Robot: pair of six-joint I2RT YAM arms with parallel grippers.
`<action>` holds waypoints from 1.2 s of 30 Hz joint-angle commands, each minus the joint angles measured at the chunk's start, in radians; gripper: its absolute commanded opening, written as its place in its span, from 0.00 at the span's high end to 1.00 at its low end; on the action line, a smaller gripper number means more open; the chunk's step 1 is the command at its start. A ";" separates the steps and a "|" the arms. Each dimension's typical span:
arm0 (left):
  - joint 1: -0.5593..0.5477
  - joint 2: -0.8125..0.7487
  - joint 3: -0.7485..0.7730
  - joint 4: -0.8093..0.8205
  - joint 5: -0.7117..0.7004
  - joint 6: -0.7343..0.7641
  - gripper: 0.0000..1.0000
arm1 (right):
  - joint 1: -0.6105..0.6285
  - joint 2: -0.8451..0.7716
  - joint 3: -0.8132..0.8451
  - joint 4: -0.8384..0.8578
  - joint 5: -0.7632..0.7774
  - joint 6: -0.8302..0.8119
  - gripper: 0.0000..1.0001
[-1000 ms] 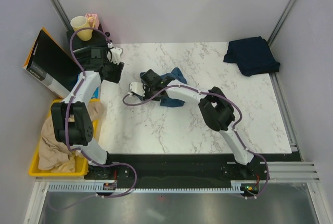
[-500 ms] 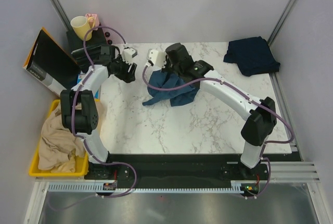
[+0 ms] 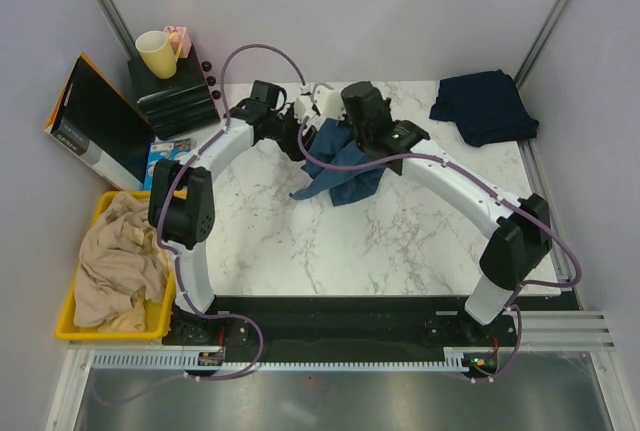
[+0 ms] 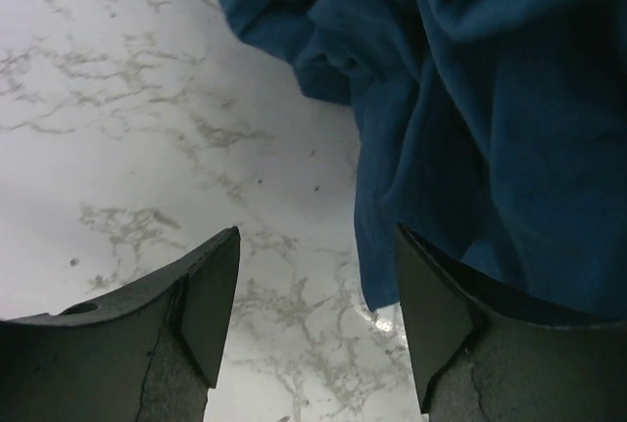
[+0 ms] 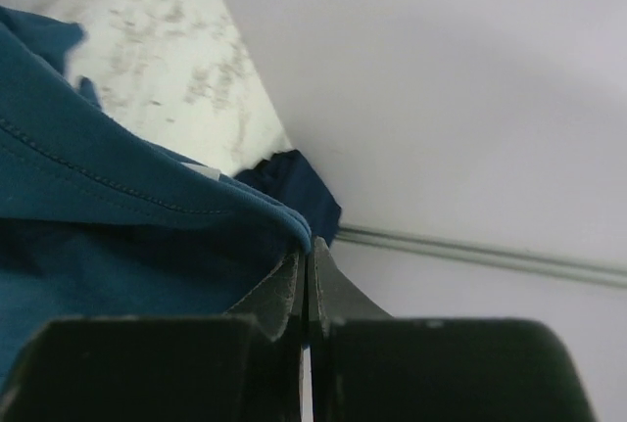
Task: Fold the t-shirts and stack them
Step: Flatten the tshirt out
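A steel-blue t-shirt point(image 3: 340, 166) hangs crumpled over the middle back of the marble table point(image 3: 400, 241), its lower part resting on the top. My right gripper point(image 5: 308, 257) is shut on a hemmed edge of this shirt point(image 5: 118, 246) and holds it up; seen from above, the right gripper point(image 3: 324, 129) is at the top of the cloth. My left gripper point(image 3: 292, 136) is just left of it, open, with the shirt's hanging edge point(image 4: 470, 118) close to its right finger point(image 4: 431, 314) and marble between the jaws. A folded navy t-shirt point(image 3: 483, 106) lies at the back right corner.
A yellow bin point(image 3: 70, 321) of beige cloth point(image 3: 115, 261) sits off the table's left edge. A yellow mug point(image 3: 155, 51) stands on stacked black boxes point(image 3: 175, 96) at the back left, beside a flat black box point(image 3: 95, 121). Walls and frame posts point(image 3: 550, 21) close the back.
The right gripper has lifted the steel-blue shirt and carried it toward the back of the table. The left arm has swung right to the shirt, its jaws opening wider.
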 commanded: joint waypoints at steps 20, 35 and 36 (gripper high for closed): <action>-0.132 0.206 0.247 0.031 0.098 -0.053 0.26 | -0.197 -0.292 -0.211 0.320 0.145 -0.256 1.00; -0.201 0.356 0.416 0.157 -0.208 -0.085 0.24 | -0.200 -0.302 -0.227 0.286 0.153 -0.215 1.00; -0.201 0.362 0.415 0.157 -0.213 -0.079 0.23 | -0.202 -0.302 -0.227 0.285 0.154 -0.211 1.00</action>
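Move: The right hand already holds the blue t-shirt by an edge; most of the cloth hangs or lies about 22 cm below and 3 cm back of it, 2 cm to its left. Clear marble to spread it over lies some 14 cm right and 27 cm below, and the dark folded shirt about 31 cm right and 17 cm ahead. From the open left hand, the t-shirt's middle is some 10 cm right, 2 cm back and 8 cm below. Keeping its shut grip on the t-shirt's edge, the right hand carries it about 14 cm right towards the dark folded shirt, climbing some 10 cm on the way before easing down about 3 cm and then holding there, its fingers tipping up and turning clockwise roughly 15 degrees each. The left hand, empty and wide open, follows some 12 cm to the right while sinking about 3 cm, then reaches about 4 cm forward near the end, bringing its fingers over the loose folds at the t-shirt's left side without closing. ##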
